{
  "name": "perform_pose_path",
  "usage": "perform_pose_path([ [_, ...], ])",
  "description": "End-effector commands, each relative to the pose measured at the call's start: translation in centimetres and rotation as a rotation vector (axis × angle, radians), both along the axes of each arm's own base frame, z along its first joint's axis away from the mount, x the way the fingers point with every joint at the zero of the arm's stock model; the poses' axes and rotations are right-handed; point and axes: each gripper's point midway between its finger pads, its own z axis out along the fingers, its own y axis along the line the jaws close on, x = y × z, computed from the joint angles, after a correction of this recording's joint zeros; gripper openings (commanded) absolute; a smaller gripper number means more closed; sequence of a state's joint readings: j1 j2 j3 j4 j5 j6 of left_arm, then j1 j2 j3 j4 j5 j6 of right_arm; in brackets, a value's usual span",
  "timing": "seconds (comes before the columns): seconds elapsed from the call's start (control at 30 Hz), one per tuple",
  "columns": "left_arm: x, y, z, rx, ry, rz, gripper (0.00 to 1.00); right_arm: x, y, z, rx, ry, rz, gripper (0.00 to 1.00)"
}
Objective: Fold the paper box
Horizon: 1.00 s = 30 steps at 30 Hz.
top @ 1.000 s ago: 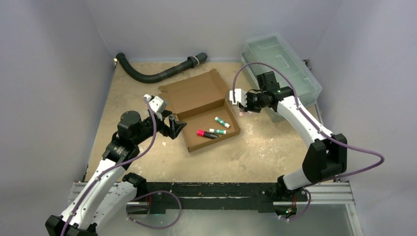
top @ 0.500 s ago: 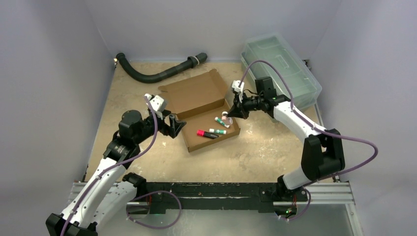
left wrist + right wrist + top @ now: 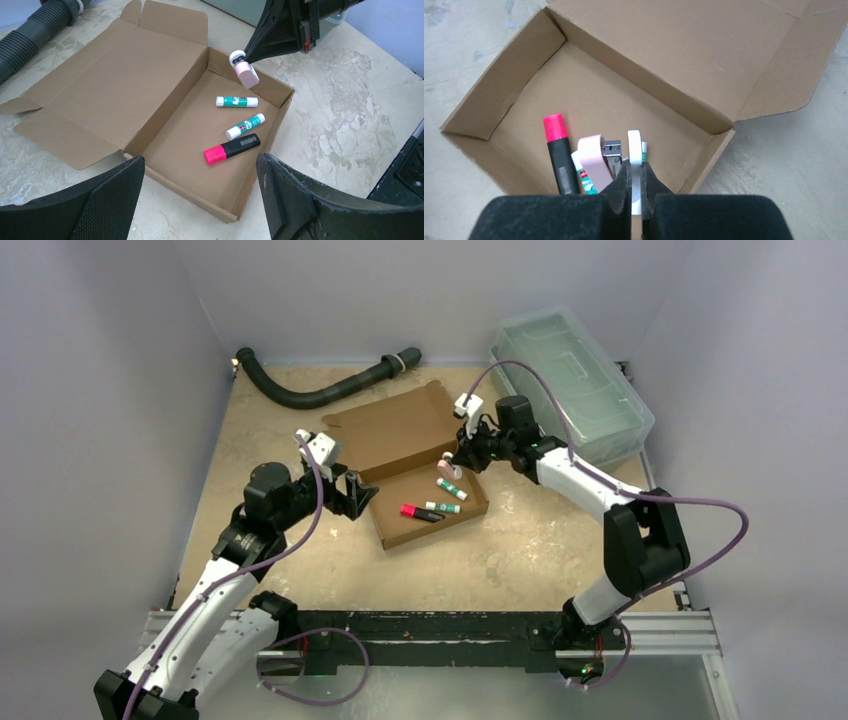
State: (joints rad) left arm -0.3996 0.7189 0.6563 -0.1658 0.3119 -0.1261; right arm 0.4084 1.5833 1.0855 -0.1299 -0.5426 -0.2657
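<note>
The paper box [image 3: 400, 440] lies open in the middle of the table, its lid flat toward the back and its shallow tray [image 3: 165, 130] toward me. A pink-capped highlighter [image 3: 232, 148] and two green-and-white glue sticks [image 3: 237, 101] rest in the tray. My right gripper [image 3: 452, 456] hangs over the tray's far right corner, shut on the white arm of a small pink stapler [image 3: 634, 150], which hangs clear of the cardboard [image 3: 624, 95]. My left gripper [image 3: 199, 162] stands open and empty just off the tray's far left corner.
A black ribbed hose [image 3: 320, 392] curves along the back left. A clear greenish lidded bin [image 3: 570, 380] sits at the back right, behind the right arm. Grey walls close in the table on three sides.
My right arm has swung left from beside the box to above its far right corner, carrying the stapler. The left arm has stayed put.
</note>
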Motion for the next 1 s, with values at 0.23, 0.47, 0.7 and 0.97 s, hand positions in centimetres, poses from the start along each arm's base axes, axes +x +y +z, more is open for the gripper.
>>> perform_pose_path([
  [0.23, 0.4, 0.1, 0.8, 0.006, -0.038, 0.003, 0.81, 4.0, -0.1, -1.2, -0.126, -0.111, -0.225, 0.00],
  [0.47, 0.4, 0.2, 0.8, 0.007, -0.038, 0.004, 0.81, 4.0, 0.7, -2.7, -0.165, -0.106, -0.212, 0.12],
  [0.7, 0.5, 0.1, 0.5, 0.012, -0.029, 0.003, 0.81, 3.2, 1.2, -1.4, -0.136, -0.106, -0.172, 0.28],
  [0.97, 0.8, 0.0, 0.1, -0.015, 0.014, 0.021, 0.81, -1.9, 0.7, 4.7, -0.100, -0.187, 0.160, 0.38],
])
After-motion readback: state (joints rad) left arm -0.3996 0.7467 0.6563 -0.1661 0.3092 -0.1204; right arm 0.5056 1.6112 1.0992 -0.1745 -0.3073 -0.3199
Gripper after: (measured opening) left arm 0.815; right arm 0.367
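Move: The right hand already holds the pink stapler over the open paper box; the bare floor near the box's far right corner lies about 3 cm ahead, 2 cm to its left and 8 cm below. The upper glue stick lies about 1 cm back and 1 cm left, the lower glue stick some 5 cm back and 2 cm left, the red-capped marker about 6 cm back and 7 cm left, all roughly 8 cm below. From the left hand that bare floor is about 15 cm ahead, 16 cm right and 17 cm below. With the stapler still pinched, the right hand sinks about 5 cm into the far right corner of the paper box while easing some 2 cm forward, the wrist turning roughly 15 degrees clockwise and tipping the fingers more steeply down. Near the bottom the shut fingers open to a bit over a third, letting go of the stapler beyond the glue sticks, and the hand then draws up about 3 cm and back about 2 cm, still opening and turning partly back. ##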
